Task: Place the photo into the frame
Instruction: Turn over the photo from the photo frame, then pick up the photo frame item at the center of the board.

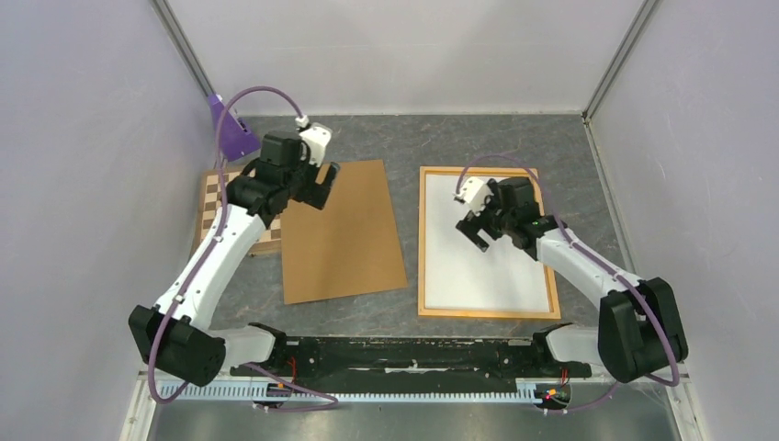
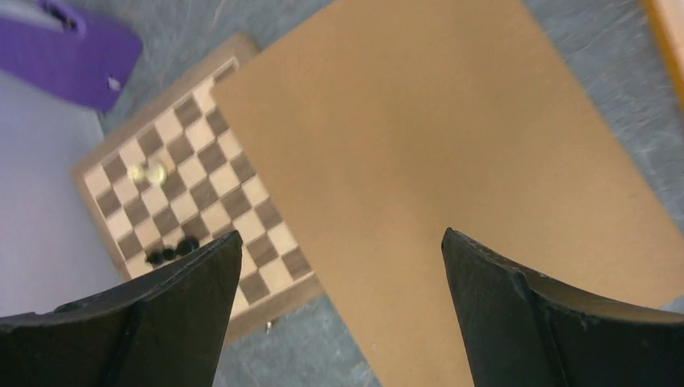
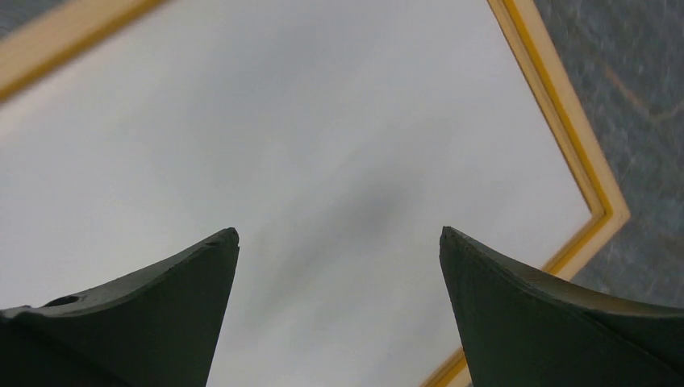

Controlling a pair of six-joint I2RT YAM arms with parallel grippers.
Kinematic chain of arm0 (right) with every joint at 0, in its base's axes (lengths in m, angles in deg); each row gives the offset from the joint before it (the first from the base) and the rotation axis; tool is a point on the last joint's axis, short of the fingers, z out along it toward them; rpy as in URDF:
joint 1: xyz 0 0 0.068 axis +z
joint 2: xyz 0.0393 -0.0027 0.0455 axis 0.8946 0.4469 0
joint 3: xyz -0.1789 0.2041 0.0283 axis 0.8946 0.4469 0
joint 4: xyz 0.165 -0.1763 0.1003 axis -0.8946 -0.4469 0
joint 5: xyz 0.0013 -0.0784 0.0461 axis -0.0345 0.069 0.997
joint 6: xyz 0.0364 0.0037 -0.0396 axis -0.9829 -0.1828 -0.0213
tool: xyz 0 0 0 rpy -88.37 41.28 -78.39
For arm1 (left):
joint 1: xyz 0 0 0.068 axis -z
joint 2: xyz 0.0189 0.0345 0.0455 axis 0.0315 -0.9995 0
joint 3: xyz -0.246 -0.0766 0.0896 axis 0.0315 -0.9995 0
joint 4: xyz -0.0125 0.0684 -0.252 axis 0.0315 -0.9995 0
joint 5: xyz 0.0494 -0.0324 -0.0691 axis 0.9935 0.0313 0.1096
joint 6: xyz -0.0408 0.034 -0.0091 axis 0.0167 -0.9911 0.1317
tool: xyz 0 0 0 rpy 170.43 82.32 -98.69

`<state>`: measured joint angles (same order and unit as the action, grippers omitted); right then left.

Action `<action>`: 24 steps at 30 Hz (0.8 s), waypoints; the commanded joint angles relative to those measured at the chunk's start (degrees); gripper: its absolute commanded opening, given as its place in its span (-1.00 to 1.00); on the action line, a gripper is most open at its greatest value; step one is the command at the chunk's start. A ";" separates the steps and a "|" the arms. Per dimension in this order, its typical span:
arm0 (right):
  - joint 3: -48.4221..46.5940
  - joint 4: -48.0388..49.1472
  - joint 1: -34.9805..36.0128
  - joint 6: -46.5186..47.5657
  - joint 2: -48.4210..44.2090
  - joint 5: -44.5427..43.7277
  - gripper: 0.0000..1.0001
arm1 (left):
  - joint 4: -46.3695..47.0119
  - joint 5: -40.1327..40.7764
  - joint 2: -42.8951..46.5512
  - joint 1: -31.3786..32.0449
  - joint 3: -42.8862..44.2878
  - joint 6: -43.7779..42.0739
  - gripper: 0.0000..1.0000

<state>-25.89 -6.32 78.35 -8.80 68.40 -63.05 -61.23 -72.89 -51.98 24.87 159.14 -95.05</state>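
The light orange wooden frame (image 1: 423, 241) lies flat on the right of the grey table, and its rail (image 3: 569, 141) also runs through the right wrist view. A plain white surface (image 1: 482, 280) fills its opening. The photo's printed side shows nowhere, and I cannot tell whether this white sheet (image 3: 323, 121) is the photo face down. My right gripper (image 1: 476, 231) hovers open over the upper part of the white surface, nothing between its fingers (image 3: 339, 231). My left gripper (image 1: 323, 186) is open and empty above the top left corner of the brown backing board (image 1: 344, 234), with its jaws wide apart (image 2: 340, 234).
The brown board (image 2: 435, 137) partly overlaps a brown-and-white chessboard (image 1: 213, 197) at the far left. A few small light and dark pieces (image 2: 149, 172) sit on that chessboard (image 2: 193, 201). A purple object (image 1: 234, 133) stands at the back left corner. White walls enclose the table on three sides.
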 commanded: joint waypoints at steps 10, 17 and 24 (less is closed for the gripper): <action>-16.49 3.14 30.12 -1.94 10.62 -4.83 0.96 | -14.16 -18.88 2.46 -20.91 -9.64 2.79 1.00; -17.25 13.40 37.06 -6.47 20.88 -7.68 0.96 | -15.58 -27.20 -2.68 -29.76 -12.46 1.45 0.98; -10.82 23.32 38.84 -10.26 22.16 -11.55 0.96 | -18.21 -38.20 -10.05 -37.05 -14.15 -2.19 0.97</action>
<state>-38.88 7.89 116.27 -16.07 90.61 -70.96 -76.51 -101.78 -59.13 -9.27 145.48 -93.87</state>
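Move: Behind and below the left hand lies the brown backing board, its middle about 7 cm back, 1 cm to the right and some 24 cm down; the chessboard sits about 27 cm to this hand's left, 1 cm back and as far below. From the right hand, the board's middle is roughly 38 cm left, 2 cm back and 8 cm down, while the photo frame holding the white-backed photo is right beneath, its middle 5 cm back and 1 cm left. Swinging about 25 cm left and drifting some 5 cm back, the right hand rises off the photo frame, passes over its left rail and sinks again by the board's right edge, turning counter-clockwise. Meanwhile the left hand drops some 14 cm, going left and back as well, to above the board's left edge, its fingers tipping down. Both grippers stay wide open, touching nothing at the end. ##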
